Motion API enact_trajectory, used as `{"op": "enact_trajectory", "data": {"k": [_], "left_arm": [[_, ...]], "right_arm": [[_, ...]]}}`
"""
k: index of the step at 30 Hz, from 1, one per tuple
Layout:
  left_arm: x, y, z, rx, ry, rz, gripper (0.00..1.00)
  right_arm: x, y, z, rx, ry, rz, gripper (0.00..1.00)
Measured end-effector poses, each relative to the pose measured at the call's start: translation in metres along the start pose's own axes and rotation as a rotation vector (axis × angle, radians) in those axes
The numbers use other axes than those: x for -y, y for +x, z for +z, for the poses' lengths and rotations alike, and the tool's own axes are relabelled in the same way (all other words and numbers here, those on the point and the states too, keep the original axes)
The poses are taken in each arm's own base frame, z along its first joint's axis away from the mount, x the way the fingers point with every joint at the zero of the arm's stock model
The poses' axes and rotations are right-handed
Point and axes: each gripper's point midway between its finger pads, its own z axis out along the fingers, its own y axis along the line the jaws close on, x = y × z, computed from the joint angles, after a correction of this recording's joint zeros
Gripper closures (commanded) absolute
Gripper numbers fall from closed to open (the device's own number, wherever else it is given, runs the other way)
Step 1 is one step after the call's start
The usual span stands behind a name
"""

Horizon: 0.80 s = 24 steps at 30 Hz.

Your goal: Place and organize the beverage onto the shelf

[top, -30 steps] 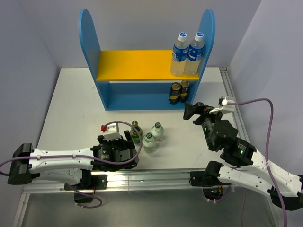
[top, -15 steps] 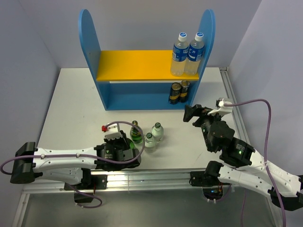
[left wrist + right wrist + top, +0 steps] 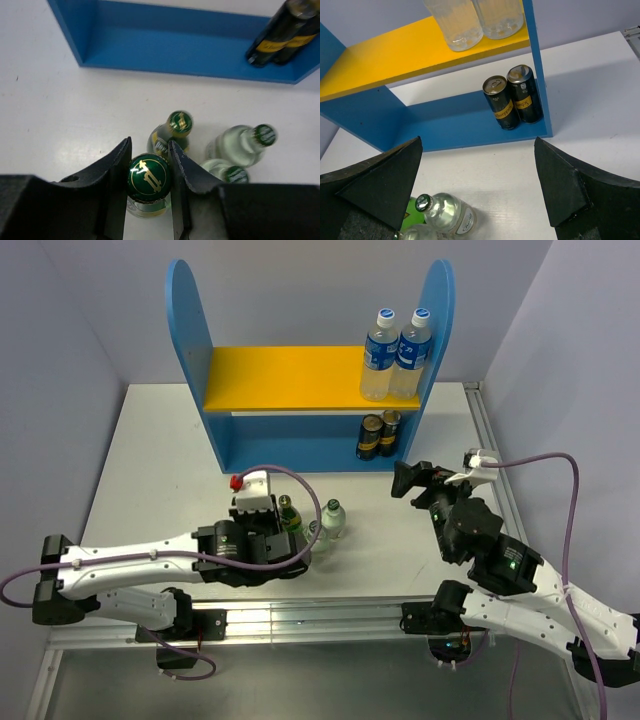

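The shelf [image 3: 285,377] stands at the back, with two water bottles [image 3: 395,352] on the right of its yellow board and two dark cans [image 3: 378,435] below them on the blue base. My left gripper [image 3: 149,156] is shut on the neck of a green-capped bottle [image 3: 148,176]; it also shows in the top view [image 3: 292,540]. Beside it stand another green bottle [image 3: 172,132] and two clear bottles [image 3: 245,143]. My right gripper [image 3: 415,480] is open and empty, in front of the shelf's right end; the wrist view shows it [image 3: 477,150] above the table, right of the clear bottles [image 3: 447,212].
The shelf's right side panel [image 3: 535,65] stands just ahead of my right gripper. The cans [image 3: 512,100] fill the lower right corner. The left part of both shelf levels [image 3: 270,445] holds nothing. Grey walls close in the table on three sides.
My left gripper has moved forward and right into the bottle cluster, and its wrist now sits higher. The right arm has barely moved.
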Motion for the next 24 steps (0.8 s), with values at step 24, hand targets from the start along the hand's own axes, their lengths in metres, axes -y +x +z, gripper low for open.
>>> {"op": "enact_trajectory", "data": {"k": [24], "left_arm": [[0.017,-0.326,0.068,0.352,0.053,0.054,1.0]], "right_arm": [[0.008,-0.007,-0.005,0.03,0.003,0.032,0.01]]}}
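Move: The green bottle hangs by its cap in the left hand, bound for the left end of the yellow shelf, about 27 cm ahead, 6 cm left and 4 cm above that hand. The blue side panel stands some 4 cm left of that spot. The other green bottle is 7 cm ahead, 4 cm right, the front clear bottle 2 cm ahead, 10 cm right, both 16 cm below. From the idle right hand the spot lies 24 cm ahead, 39 cm left, 5 cm below. The green bottle, still pinched by its cap, is carried up about 28 cm and forward some 17 cm by the left hand, towards the left end of the yellow shelf. The lift starts almost straight up with a small sway to the right, then bends forward and slightly left. The fingers tip up about 20 degrees and keep their hold. ##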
